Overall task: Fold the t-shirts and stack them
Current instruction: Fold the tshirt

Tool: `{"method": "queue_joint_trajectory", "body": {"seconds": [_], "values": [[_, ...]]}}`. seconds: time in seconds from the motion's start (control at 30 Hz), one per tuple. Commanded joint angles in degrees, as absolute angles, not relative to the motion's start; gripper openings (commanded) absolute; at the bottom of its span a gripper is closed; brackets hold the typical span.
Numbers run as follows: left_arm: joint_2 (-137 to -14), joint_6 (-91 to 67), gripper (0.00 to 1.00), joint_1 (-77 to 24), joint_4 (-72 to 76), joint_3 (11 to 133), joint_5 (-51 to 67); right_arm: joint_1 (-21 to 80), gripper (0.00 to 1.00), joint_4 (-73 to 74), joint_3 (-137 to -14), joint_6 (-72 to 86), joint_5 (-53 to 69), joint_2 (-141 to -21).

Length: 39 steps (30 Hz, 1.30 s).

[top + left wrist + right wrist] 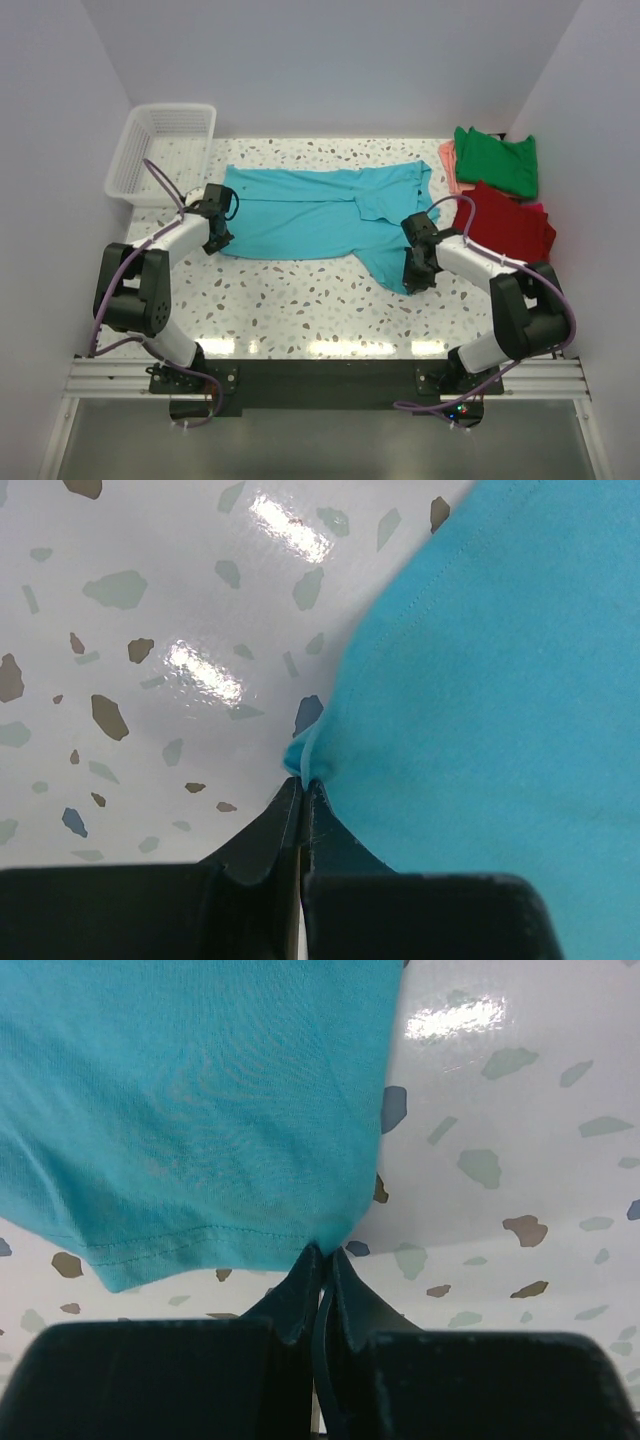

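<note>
A turquoise t-shirt lies spread across the middle of the speckled table. My left gripper is at its near left corner, jaws pressed together on a pinch of the cloth's edge. My right gripper is at the shirt's near right flap, and it too is shut on the hem corner. In the right wrist view the turquoise cloth lies on the table. At the far right lie a green t-shirt, a red one and a salmon-pink one partly under them.
A white lattice basket stands at the back left corner. White walls close in the table on the left, back and right. Bare speckled tabletop lies between the shirt and the arm bases.
</note>
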<state>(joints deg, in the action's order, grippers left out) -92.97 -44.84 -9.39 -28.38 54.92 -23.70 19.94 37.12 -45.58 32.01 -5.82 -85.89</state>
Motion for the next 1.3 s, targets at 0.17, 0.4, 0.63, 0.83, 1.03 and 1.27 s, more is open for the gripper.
{"method": "queue_joint_trajectory", "body": {"seconds": [0.17, 0.4, 0.63, 0.83, 1.03, 1.27], "values": [[-90.79, -43.68, 0.00, -8.96, -29.62, 57.92, -24.69, 22.85, 0.00, 43.32, -46.58, 34.89, -9.66, -84.12], [-85.87, -41.40, 0.00, -8.96, -32.07, 55.73, -27.86, 23.12, 0.00, 54.65, -49.92, 39.89, -13.97, -73.84], [-84.46, -42.27, 0.00, -8.96, -33.75, 54.32, -27.42, 23.20, 0.00, 62.75, -53.35, 42.62, -18.54, -67.86], [-82.18, -43.42, 0.00, -8.96, -35.59, 52.47, -27.42, 23.20, 0.00, 65.65, -54.49, 44.38, -20.12, -63.64], [-78.84, -45.09, 0.00, -8.97, -36.74, 51.33, -26.90, 23.12, 0.00, 66.36, -55.11, 45.09, -23.55, -59.68], [-81.73, -46.84, 0.00, -8.96, -36.04, 53.78, -26.46, 23.12, 0.00, 62.76, -58.09, 44.56, -25.13, -64.33]]}}
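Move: The turquoise t-shirt's near edge is already pinched at both ends. Its far edge, left corner, lies about 21 cm ahead of the left hand and 2 cm to its right; the white basket is some 24 cm ahead and 16 cm left. From the right hand, the far right corner lies roughly 32 cm ahead and 5 cm right, the red shirts about 15 cm ahead and 25 cm right. The t-shirt's near edge is raised and drawn back, both grips keeping their hold. The right hand eases back, then lifts its end about 11 cm while going on back and to the right some 4 cm, the wrist turning clockwise and the fingers tilting forward; the left first lifts its corner, then pulls back about 4 cm. ##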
